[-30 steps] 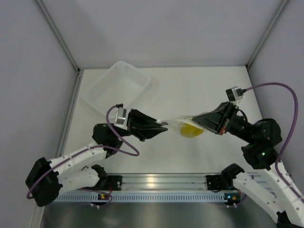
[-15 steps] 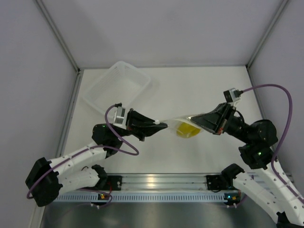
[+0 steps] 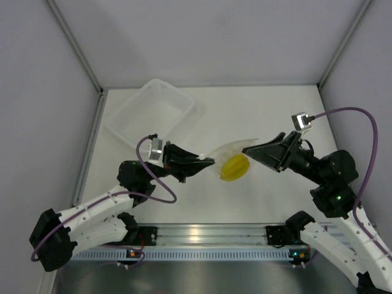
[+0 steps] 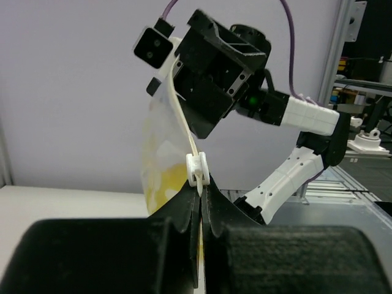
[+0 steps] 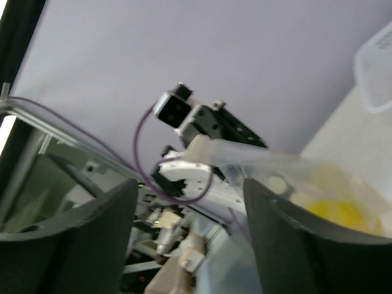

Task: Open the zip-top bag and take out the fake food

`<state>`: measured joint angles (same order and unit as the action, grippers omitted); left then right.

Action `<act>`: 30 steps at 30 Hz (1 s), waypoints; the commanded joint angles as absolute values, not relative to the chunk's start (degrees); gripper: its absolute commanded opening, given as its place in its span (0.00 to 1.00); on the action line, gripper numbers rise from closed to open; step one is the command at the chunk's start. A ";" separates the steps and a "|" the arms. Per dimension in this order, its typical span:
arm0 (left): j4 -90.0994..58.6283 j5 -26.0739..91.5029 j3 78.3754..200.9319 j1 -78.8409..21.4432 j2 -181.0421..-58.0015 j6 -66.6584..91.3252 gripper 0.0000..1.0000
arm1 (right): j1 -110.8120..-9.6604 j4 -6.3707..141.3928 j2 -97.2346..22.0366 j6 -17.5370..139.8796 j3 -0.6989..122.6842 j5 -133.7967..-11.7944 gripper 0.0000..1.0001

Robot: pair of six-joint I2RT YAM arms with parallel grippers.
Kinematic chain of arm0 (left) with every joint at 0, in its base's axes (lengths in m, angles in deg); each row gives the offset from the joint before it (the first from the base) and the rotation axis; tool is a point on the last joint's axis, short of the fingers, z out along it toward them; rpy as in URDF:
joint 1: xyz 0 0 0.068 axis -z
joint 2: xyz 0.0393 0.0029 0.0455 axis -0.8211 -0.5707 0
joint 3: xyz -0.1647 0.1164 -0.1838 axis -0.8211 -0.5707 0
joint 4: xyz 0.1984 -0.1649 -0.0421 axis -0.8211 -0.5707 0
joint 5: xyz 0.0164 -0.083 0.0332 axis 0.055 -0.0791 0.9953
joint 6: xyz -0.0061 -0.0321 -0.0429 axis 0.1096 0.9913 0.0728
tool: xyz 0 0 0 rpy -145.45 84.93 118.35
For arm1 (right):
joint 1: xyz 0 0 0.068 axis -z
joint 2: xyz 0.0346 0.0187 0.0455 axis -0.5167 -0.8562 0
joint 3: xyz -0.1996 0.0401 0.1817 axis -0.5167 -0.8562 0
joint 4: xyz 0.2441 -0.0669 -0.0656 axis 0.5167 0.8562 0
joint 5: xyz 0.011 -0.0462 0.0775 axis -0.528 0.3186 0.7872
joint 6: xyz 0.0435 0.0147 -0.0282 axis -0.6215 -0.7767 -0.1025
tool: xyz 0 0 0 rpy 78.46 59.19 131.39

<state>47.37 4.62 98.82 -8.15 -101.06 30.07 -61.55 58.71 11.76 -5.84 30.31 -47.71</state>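
The zip-top bag [image 3: 228, 153] hangs off the table between the two arms, with the yellow fake food [image 3: 234, 167] sagging in its lower part. My left gripper [image 3: 210, 162] is shut on the bag's white zipper slider [image 4: 198, 171] at the bag's left end. The left wrist view shows the clear bag [image 4: 160, 153] rising above the shut fingers, yellow showing through it. My right gripper [image 3: 247, 150] stands open just right of the bag's free corner, gripping nothing. In the right wrist view the bag [image 5: 288, 168] and the food [image 5: 340, 212] lie beyond its wide-apart fingers [image 5: 92, 229].
A translucent white basket tray [image 3: 191, 105] sits at the back left of the white table. Grey walls close in the back and both sides. A metal rail [image 3: 208, 236] with the arm bases runs along the near edge.
My right gripper has opened and let go of the bag's right end. The bag has slackened and swung toward the left gripper, carrying the food left. The left jaws have closed fully.
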 commanded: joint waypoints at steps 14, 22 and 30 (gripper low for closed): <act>-15.00 20.22 114.67 -8.00 -92.10 15.96 0.00 | -61.87 99.71 10.18 54.08 50.30 -68.81 0.96; -34.44 20.33 128.46 -8.00 -96.58 11.13 0.00 | -61.87 90.57 5.25 52.52 46.38 -48.53 0.95; -43.06 17.42 132.35 -8.00 -97.81 7.17 0.00 | -61.87 75.09 6.22 45.57 37.56 -42.13 0.96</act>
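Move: My left fingers are shut on the bag's zip slider. The fake food hangs in the bag about 6 cm to their right, 1 cm ahead and 5 cm lower. From my right hand, already opening, the food is roughly 4 cm left, 1 cm ahead and 9 cm below; the zip slider is some 9 cm left, level fore and aft, 4 cm lower. The white basket stands far off, about 48 cm ahead of my left hand, 29 cm left and 34 cm lower. My right hand spreads its fingers wide and swings forward and right, clear of the bag, then comes back left while sinking, ending some 9 cm lower and 4 cm forward, its fingertips dipped towards the hanging bag. My left hand keeps its pinch on the zip slider, carries it about 5 cm forward and down, then slightly left, tipping its fingers down roughly 40 degrees. ##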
